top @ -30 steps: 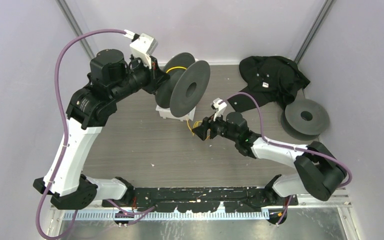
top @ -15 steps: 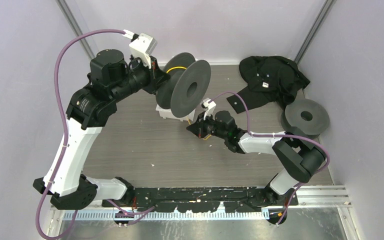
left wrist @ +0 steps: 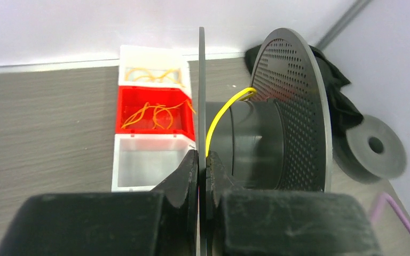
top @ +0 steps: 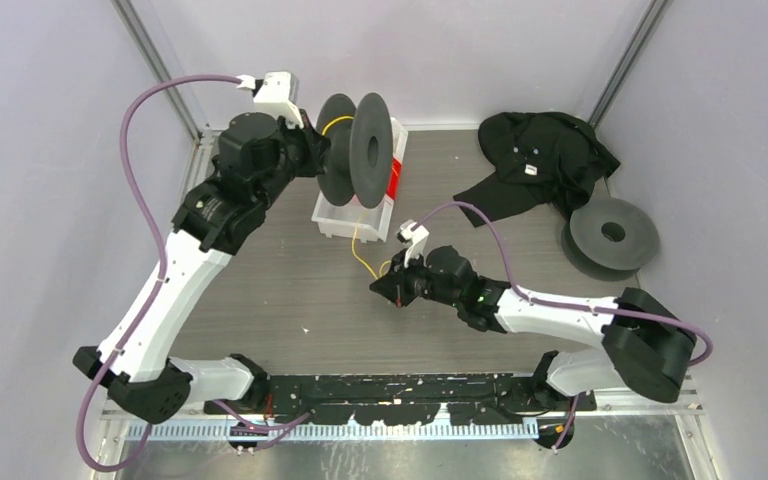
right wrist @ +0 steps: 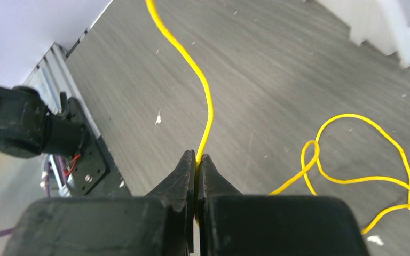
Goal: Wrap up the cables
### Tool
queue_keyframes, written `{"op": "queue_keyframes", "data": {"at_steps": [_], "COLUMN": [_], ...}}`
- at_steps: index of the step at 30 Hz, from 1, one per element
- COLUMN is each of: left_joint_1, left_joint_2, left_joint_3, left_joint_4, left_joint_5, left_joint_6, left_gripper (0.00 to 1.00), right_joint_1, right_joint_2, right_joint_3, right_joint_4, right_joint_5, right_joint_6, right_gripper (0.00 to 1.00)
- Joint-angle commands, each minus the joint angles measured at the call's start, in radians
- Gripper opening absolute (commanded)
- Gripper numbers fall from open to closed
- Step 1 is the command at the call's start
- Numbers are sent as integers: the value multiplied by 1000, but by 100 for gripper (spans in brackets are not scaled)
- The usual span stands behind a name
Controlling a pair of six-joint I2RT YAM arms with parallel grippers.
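Note:
A yellow cable runs from the dark grey spool down across the table to my right gripper. That gripper is shut on the cable, which leaves the fingertips and climbs away. A loose loop of the same cable lies on the table to the right. My left gripper is shut on the thin near flange of the spool, holding it off the table. The cable arcs over the spool's hub. In the top view the left gripper sits at the spool's left side.
A white tray with a red compartment holding yellow cord pieces stands under the spool. A black cloth lies at the back right. A second grey spool lies flat beside it.
My right gripper has shut on the yellow cable and drawn it toward the near edge. The left arm has swung the spool round, so it is more edge-on from above.

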State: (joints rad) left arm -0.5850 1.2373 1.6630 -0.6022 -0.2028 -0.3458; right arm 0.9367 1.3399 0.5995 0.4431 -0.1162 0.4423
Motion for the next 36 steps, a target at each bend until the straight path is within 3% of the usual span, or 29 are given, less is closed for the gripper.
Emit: {"op": "queue_keyframes", "data": {"at_steps": [1,6,13,19,27,36], "left_joint_1": [2,1,-13,-16,-20,-22], "left_joint_2": [14,62,87,79,49,9], "left_joint_3": [-34,-78,-165,-264,-332,-312], "left_joint_4": [216,227,234,219,215,65], "left_joint_5": [-207,-224,-168,-48,63,364], "left_joint_6": [-70,-60,21,98,147,380], "left_gripper": [0,0,1,1,1,0], "right_joint_1": [95,191,201,182,25,-105], "right_joint_2": [-87,-152,-240,-272,-272,-275], "right_joint_3": [112,300,529,637,701,687], "right_joint_4": [-214,-465,-679,-734,-727,-773], "right_joint_5": [80,80,111,245,197,197], "right_joint_6": [-21,-134,-315,-493,-537,-585], "right_gripper": [0,1,1,0,0,0]}}
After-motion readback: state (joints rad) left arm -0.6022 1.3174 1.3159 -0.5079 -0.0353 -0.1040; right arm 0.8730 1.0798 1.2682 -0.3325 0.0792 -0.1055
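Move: My right hand already pinches the yellow cable low down. The spool in my left hand has its middle about 17 cm ahead of the right hand, 2 cm left and 29 cm above. The near white bin is about 17 cm ahead of the right hand, 5 cm left and 10 cm below. From my left hand, the spool's middle is some 6 cm ahead, 6 cm right and about level, while the pinched cable is 11 cm back, 8 cm right and 30 cm below. Keeping its pinch on the yellow cable, my right hand backs off about 6 cm, sweeps up some 23 cm, then goes forward and right beside the spool, fingers tilting up about 30 degrees. Meanwhile my left hand, still gripping the spool's left flange, goes forward about 5 cm, then lowers the spool some 17 cm while easing back and right, rolling its left side up and finally turning clockwise. ##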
